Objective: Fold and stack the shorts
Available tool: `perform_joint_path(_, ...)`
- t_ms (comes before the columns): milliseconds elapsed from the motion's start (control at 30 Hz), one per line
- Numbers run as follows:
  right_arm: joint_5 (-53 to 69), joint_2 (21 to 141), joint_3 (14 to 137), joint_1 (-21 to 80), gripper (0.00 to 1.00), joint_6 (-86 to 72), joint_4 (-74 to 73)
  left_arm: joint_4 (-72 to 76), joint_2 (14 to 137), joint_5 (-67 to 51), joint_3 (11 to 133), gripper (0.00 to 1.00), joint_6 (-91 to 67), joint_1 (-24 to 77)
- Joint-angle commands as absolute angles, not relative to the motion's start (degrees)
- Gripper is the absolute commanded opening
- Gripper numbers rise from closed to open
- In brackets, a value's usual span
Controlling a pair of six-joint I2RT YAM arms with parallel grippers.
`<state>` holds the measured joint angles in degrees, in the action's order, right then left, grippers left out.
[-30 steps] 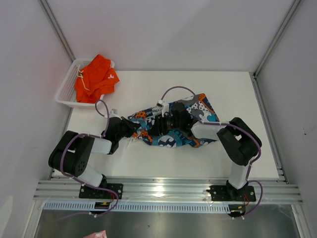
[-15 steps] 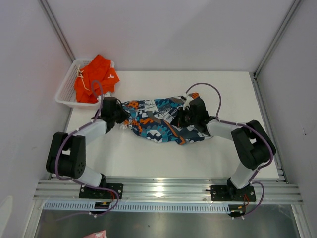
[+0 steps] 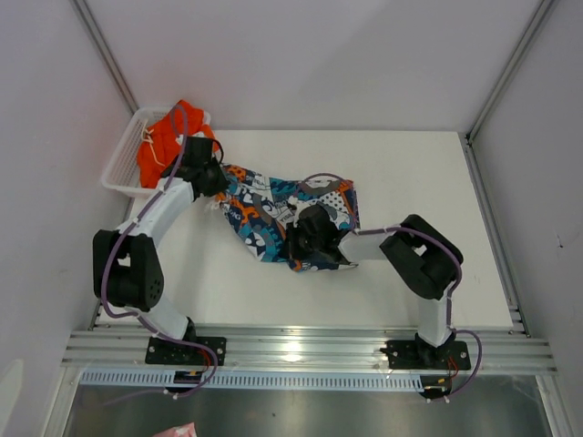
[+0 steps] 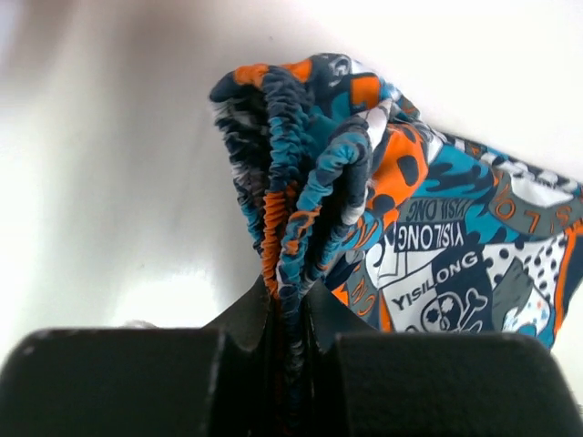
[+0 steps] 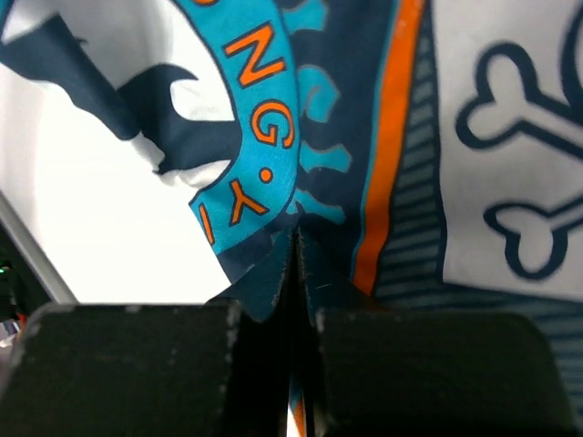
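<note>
The printed shorts point(image 3: 273, 205) lie stretched across the white table point(image 3: 437, 182), blue, teal, orange and white. My left gripper point(image 3: 211, 175) is shut on their gathered elastic waistband point(image 4: 290, 182) at the back left, beside the basket. The right gripper point(image 3: 305, 241) is shut on a thin fold of their hem point(image 5: 273, 264) at the near middle. In the right wrist view the cloth point(image 5: 492, 137) covers the middle and right beyond the jaws point(image 5: 296, 244). The plain orange shorts point(image 3: 173, 141) sit bunched in the basket, white drawstring showing.
A white mesh basket point(image 3: 117, 173) stands at the table's back left corner, just left of my left gripper. Grey walls with metal posts close in the table on three sides. The arm bases sit on a rail at the near edge.
The left gripper has carried the waistband back and left, up to the basket. The right gripper swung out right, then came back left and nearer with the cloth. The printed shorts shifted left.
</note>
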<state>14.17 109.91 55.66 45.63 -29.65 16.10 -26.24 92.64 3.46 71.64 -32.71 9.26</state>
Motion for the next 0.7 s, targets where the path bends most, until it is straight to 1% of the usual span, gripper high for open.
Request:
perform_joint_path(0, 13.8, 113.9, 60.0, 49.0, 0.00, -31.8, 16.0, -34.4, 91.0, 9.6, 77.4, 0.00, -27.9, 11.0)
perform_joint_path(100, 15.7, 114.6, 62.2, 49.5, 0.00, -32.8, 16.7, -36.9, 89.7, 12.6, 79.3, 0.00, -26.7, 13.3)
perform_joint_path(200, 16.3, 112.9, 63.6, 48.0, 0.00, -33.1, 16.3, -40.0, 89.7, 15.4, 81.6, 0.00, -26.0, 14.9)
perform_joint_path(367, 19.9, 113.8, 68.0, 44.8, 0.00, -34.4, 15.6, -41.3, 90.9, 16.3, 82.4, 0.00, -25.8, 16.5)
perform_joint_path(533, 23.2, 120.6, 72.8, 43.1, 0.00, -36.9, 18.2, -42.8, 91.3, 18.7, 83.4, 0.00, -25.8, 19.2)
perform_joint_path(667, 22.9, 126.1, 76.7, 42.7, 0.00, -38.7, 19.2, -43.6, 91.3, 19.9, 84.2, 0.00, -25.8, 20.4)
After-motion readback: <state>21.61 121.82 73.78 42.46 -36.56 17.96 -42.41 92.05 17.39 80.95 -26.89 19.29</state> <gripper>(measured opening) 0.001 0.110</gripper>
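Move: The left hand holds the gathered waistband end of the shorts. The left half of the shorts lies about 6 cm back, 8 cm to its right and 11 cm below; the basket of red cloth is some 12 cm ahead, 14 cm left and 6 cm below. From the shut right hand, low at the near edge of the shorts, that left half is roughly 10 cm ahead, 9 cm left, about level; the held waistband end is some 17 cm ahead, 18 cm left and 10 cm above. Still pinching the waistband, the left hand lifts about 3 cm, then draws back some 3 cm and slightly right, its left side rolling up about 15 degrees. The right hand, its shut tips starting on the cloth, slips about 4 cm left, then swings forward some 8 cm over the left half of the shorts, rising about 4 cm before dipping again. ##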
